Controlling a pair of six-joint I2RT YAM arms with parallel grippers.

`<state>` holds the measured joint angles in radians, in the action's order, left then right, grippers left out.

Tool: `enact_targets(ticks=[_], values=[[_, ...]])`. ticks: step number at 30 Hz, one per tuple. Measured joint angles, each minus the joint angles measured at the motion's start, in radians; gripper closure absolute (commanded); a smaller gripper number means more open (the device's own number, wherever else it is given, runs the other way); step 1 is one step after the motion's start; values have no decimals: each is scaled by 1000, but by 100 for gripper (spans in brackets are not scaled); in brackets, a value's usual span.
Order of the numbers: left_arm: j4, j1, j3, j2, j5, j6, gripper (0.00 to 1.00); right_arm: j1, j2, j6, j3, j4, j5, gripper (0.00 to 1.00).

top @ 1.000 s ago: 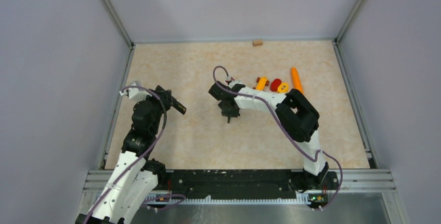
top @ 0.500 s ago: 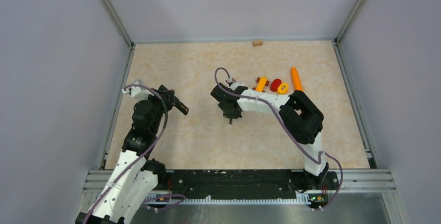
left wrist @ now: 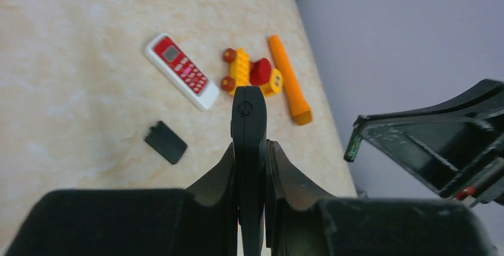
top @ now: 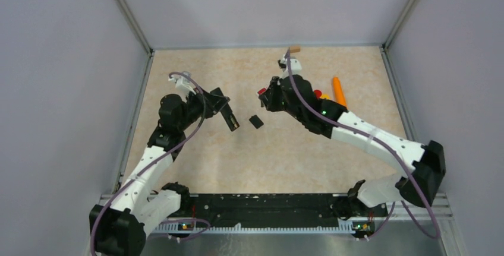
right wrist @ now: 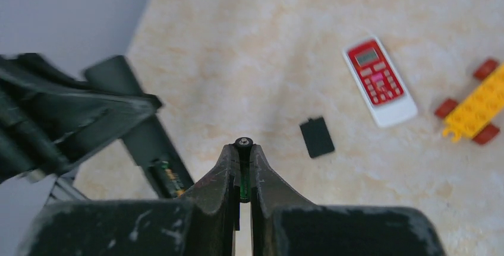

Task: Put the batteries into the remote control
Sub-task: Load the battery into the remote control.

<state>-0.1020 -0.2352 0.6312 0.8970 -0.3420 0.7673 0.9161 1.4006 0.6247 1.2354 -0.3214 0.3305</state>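
My left gripper (left wrist: pixel 249 149) is shut on the remote control (left wrist: pixel 248 119), a slim black bar that sticks out past the fingers. In the top view the left gripper (top: pixel 221 105) holds the remote control (top: pixel 232 120) above the table's middle. The right wrist view shows the remote control's open compartment with one of the batteries (right wrist: pixel 165 176) in it. My right gripper (right wrist: pixel 242 155) is shut on another of the batteries (right wrist: pixel 243 144), a dark thin cylinder with a green band. In the top view the right gripper (top: pixel 268 97) hovers right of the remote control, apart from it.
A small black cover plate (top: pixel 256 121) lies on the table between the grippers. Behind it lie a red-and-white handset (left wrist: pixel 181 72), a yellow toy brick with red wheels (left wrist: pixel 249 73) and an orange flashlight (top: pixel 339 91). A wooden block (top: pixel 294 49) sits at the back wall.
The right arm has lifted off the table and swung back. The left arm has carried the remote control right, toward the middle. The black cover plate now shows.
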Motion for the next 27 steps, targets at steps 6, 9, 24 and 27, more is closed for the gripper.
enact_targets(ticks=[6, 9, 24, 27], values=[[-182, 0, 14, 86, -179, 172, 100, 4, -125, -147, -13, 209, -147, 100], [-291, 0, 14, 100, -232, 275, 100, 21, -127, -182, -19, 286, -205, 100], [-462, 0, 13, 100, -276, 487, 100, 150, -129, -269, -43, 358, -244, 100], [-475, 0, 13, 100, -282, 507, 100, 164, -129, -285, -43, 357, -237, 100]])
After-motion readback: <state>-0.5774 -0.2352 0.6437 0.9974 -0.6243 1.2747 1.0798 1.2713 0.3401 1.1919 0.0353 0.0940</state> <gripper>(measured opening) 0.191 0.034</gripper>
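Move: The black remote is already in my left fingers, the battery in my right. The remote's open battery slot lies about 10 cm to the left of my right hand, 5 cm back and roughly 3 cm lower; from my left hand the battery is some 12 cm to the right, about level ahead and 3 cm lower. On the table, 23 cm below my right hand, the small black cover sits 5 cm ahead and 3 cm left, the red-white remote about 16 cm straight ahead. I bring battery and open slot together in the air: my right hand keeps its pinch on the battery, rises about 11 cm, then draws back and left to the slot end, fingers tipping up towards level and swinging counter-clockwise. My left hand, still gripping the black remote, lifts it some 9 cm and shifts right, rolling its right side up and turning a little clockwise. ##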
